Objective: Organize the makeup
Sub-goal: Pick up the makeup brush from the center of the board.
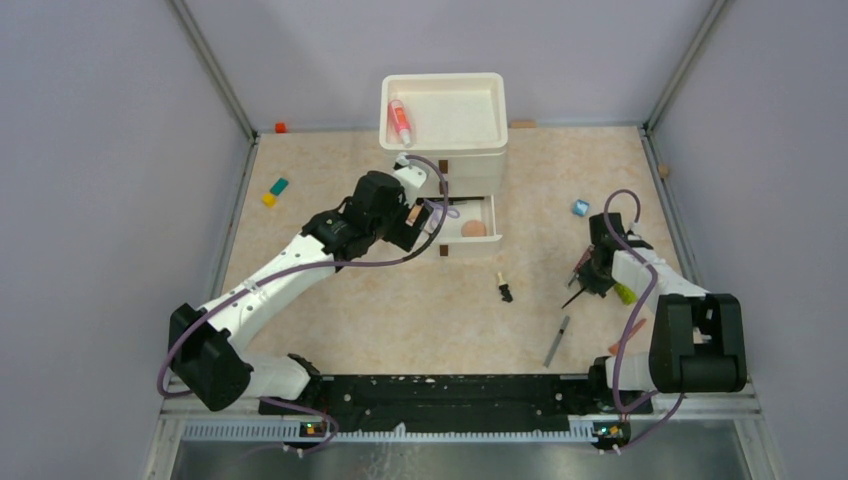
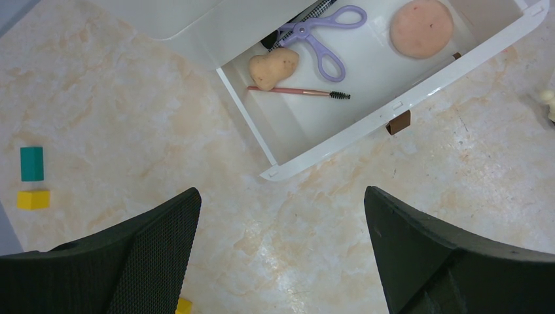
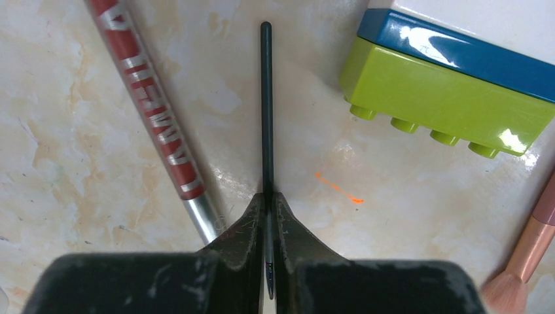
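My right gripper [image 3: 268, 204] is shut on a thin dark pencil [image 3: 266, 98] that lies on the table, pointing away from the jaws. In the top view this gripper [image 1: 588, 283] sits at the right of the table. A red and silver pencil [image 3: 154, 111] lies just left of it. My left gripper [image 2: 281, 219] hangs open and holds nothing, above the table in front of the open white drawer [image 2: 340, 140]. Inside the drawer lie a round peach sponge [image 2: 422, 27], a teardrop sponge [image 2: 273, 67], purple scissors [image 2: 327, 39] and a thin pink brush [image 2: 298, 92]. A pink squeeze tube [image 1: 400, 122] lies in the top tray [image 1: 490, 85].
A lime and blue toy block [image 3: 445, 85] sits right of the held pencil, and a rose-gold brush handle [image 3: 533, 242] lies at the right edge. A silver stick [image 1: 557, 341] and a small black-tipped item [image 1: 504, 290] lie mid-table. Teal [image 2: 31, 163] and yellow [image 2: 33, 199] blocks lie at the left.
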`<move>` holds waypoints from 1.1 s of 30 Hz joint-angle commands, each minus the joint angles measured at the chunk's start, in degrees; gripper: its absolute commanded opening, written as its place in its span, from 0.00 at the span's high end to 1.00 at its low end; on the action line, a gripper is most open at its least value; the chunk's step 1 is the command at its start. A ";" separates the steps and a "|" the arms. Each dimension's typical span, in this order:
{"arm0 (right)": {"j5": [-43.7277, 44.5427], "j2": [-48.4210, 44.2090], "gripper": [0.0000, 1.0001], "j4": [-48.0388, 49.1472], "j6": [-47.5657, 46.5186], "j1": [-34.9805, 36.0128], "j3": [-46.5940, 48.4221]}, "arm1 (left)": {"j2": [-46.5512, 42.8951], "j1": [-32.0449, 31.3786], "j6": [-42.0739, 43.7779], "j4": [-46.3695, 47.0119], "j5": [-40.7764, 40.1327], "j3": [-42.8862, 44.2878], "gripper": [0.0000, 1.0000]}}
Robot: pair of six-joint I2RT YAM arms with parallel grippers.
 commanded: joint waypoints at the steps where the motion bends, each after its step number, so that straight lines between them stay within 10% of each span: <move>1: -1.02 2.00 1.00 -0.91 0.85 -0.14 -2.46 | -0.98 0.36 0.29 2.09 0.90 -0.31 0.01; 16: -0.76 -14.71 1.00 -6.44 -3.26 -0.14 4.10 | -1.23 0.78 0.13 2.10 1.26 -0.51 0.01; 24: -21.44 -24.50 1.00 13.90 -4.32 1.45 -0.11 | -1.10 1.94 -1.27 2.04 0.00 -0.52 0.01; 33: -24.76 -14.49 1.00 34.02 -9.38 20.02 7.12 | -2.81 6.93 -4.11 2.37 -2.56 -1.20 0.01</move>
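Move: The right hand already has the makeup brush pinched near its middle, almost on the table. The open drawer lies about 30 cm to its left and 17 cm farther out; the red pen is some 6 cm ahead and 1 cm left, the green block roughly 9 cm right and 1 cm back, and the small dropper about 19 cm left, level with the hand. From the left hand the drawer is some 9 cm ahead, 10 cm right and 17 cm below. Keeping its pinch on the makeup brush, the right hand lifts it off the table, first easing back a centimetre or so, then climbing about 14 cm and sweeping as far left and a little forward, towards the open drawer. The wrist swings the fingers up from pointing down and turns roughly 30 degrees counter-clockwise. Late on, the empty, open left hand shifts some 3 cm left. ##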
